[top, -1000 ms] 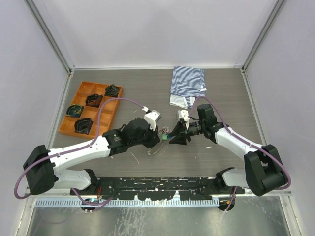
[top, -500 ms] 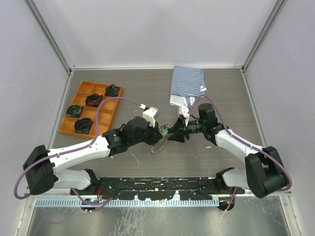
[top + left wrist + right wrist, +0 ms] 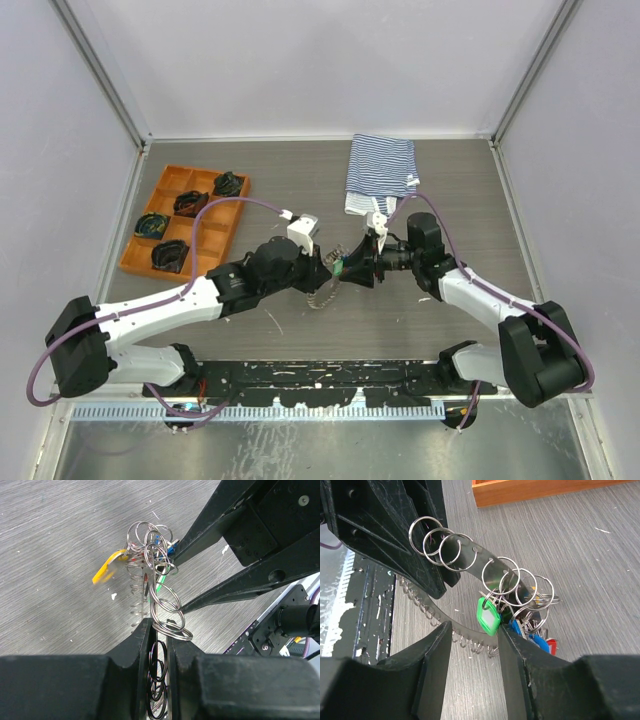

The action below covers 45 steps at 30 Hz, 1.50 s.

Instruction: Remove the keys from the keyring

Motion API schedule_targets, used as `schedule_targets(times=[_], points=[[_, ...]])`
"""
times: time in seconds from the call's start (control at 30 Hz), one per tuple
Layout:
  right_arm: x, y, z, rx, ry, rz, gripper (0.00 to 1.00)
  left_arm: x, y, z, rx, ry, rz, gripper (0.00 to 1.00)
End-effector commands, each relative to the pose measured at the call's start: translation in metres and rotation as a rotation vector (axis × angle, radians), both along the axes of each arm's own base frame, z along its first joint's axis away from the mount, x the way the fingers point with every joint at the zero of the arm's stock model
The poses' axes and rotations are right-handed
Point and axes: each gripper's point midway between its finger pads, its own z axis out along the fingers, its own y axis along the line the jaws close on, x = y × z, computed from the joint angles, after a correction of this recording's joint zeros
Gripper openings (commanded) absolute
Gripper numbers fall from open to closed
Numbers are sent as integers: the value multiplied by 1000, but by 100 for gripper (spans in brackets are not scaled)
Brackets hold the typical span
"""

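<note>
My left gripper (image 3: 326, 268) is shut on the keyring (image 3: 166, 600), a curved metal strip lined with small wire rings; its fingers (image 3: 137, 642) pinch the strip edge-on. The keys bunch at the strip's far part: a yellow one (image 3: 107, 567), a green one (image 3: 488, 616), blue ones (image 3: 532, 637) and a red one (image 3: 550, 645). My right gripper (image 3: 476, 627) is open and faces the left one, its fingers astride the hanging bunch. The green key sits against its right finger (image 3: 520, 650). In the top view the grippers (image 3: 347, 270) meet at mid-table, with the strip's loose end (image 3: 320, 298) drooping below them.
An orange compartment tray (image 3: 145, 262) holding dark bundles stands at the left. A blue-white striped cloth (image 3: 380, 170) lies at the back, beyond the right arm. The tray's edge (image 3: 545, 490) shows at the top of the right wrist view.
The right gripper has barely moved, still close to the left gripper, and its fingers now straddle the keys. The left wrist has shifted slightly toward the back, still holding the keyring.
</note>
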Motion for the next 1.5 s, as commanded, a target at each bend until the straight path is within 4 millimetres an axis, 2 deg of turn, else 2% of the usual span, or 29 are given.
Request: schedule_targets(times=[0.0,0.3,0.53,0.73,0.93,1.03,1.23,1.37,1.47], points=[[2,3,21,67,-50,1,47,9,-15,51,-170,-84,5,0],[2,3,30,85,-64,1,39,7,-14,56,-181,-84,2,0],[21,-8,33,60,-73,-102,42,6,-11,58,-177,-97,-2,0],[1,-3,41,132,-82,-4,43,4,-12,61,-177,-118,-30,0],[-1,-2,42,141,-96,8,42,1,-18,65,-194,-126,-59,0],[-4,-2,45,146,-97,25,36,1,-19,66,-197,-127,-63,0],[-13,-1,51,166,-98,74,12,4,-14,66,-187,-144,-42,0],[-15,0,51,169,-90,85,10,5,-13,65,-182,-154,-44,0],[-13,0,50,166,-82,69,14,5,-14,66,-187,-160,-47,0]])
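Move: The green key dangles just past the right hand's open fingertips, some 3 cm to that hand's left, 1 cm ahead and a touch lower. From the same hand, the blue key hangs about 5 cm ahead, 2 cm left and 3 cm lower; the yellow key is around 6 cm ahead, 5 cm left and 2 cm lower. From the left hand, which already pinches the ring plate, the green key lies about 4 cm to its right, 2 cm ahead and 3 cm below. The right fingertips close on the green key and pinch it between them. On the way there the hand rises about 3 cm, first easing forward about 1 cm, then drawing back some 2 cm, with its left-pointing fingers tipping up slightly; the closing comes mostly late in the rise. The left hand keeps its pinch on the ring plate and lifts it about 2 cm. ##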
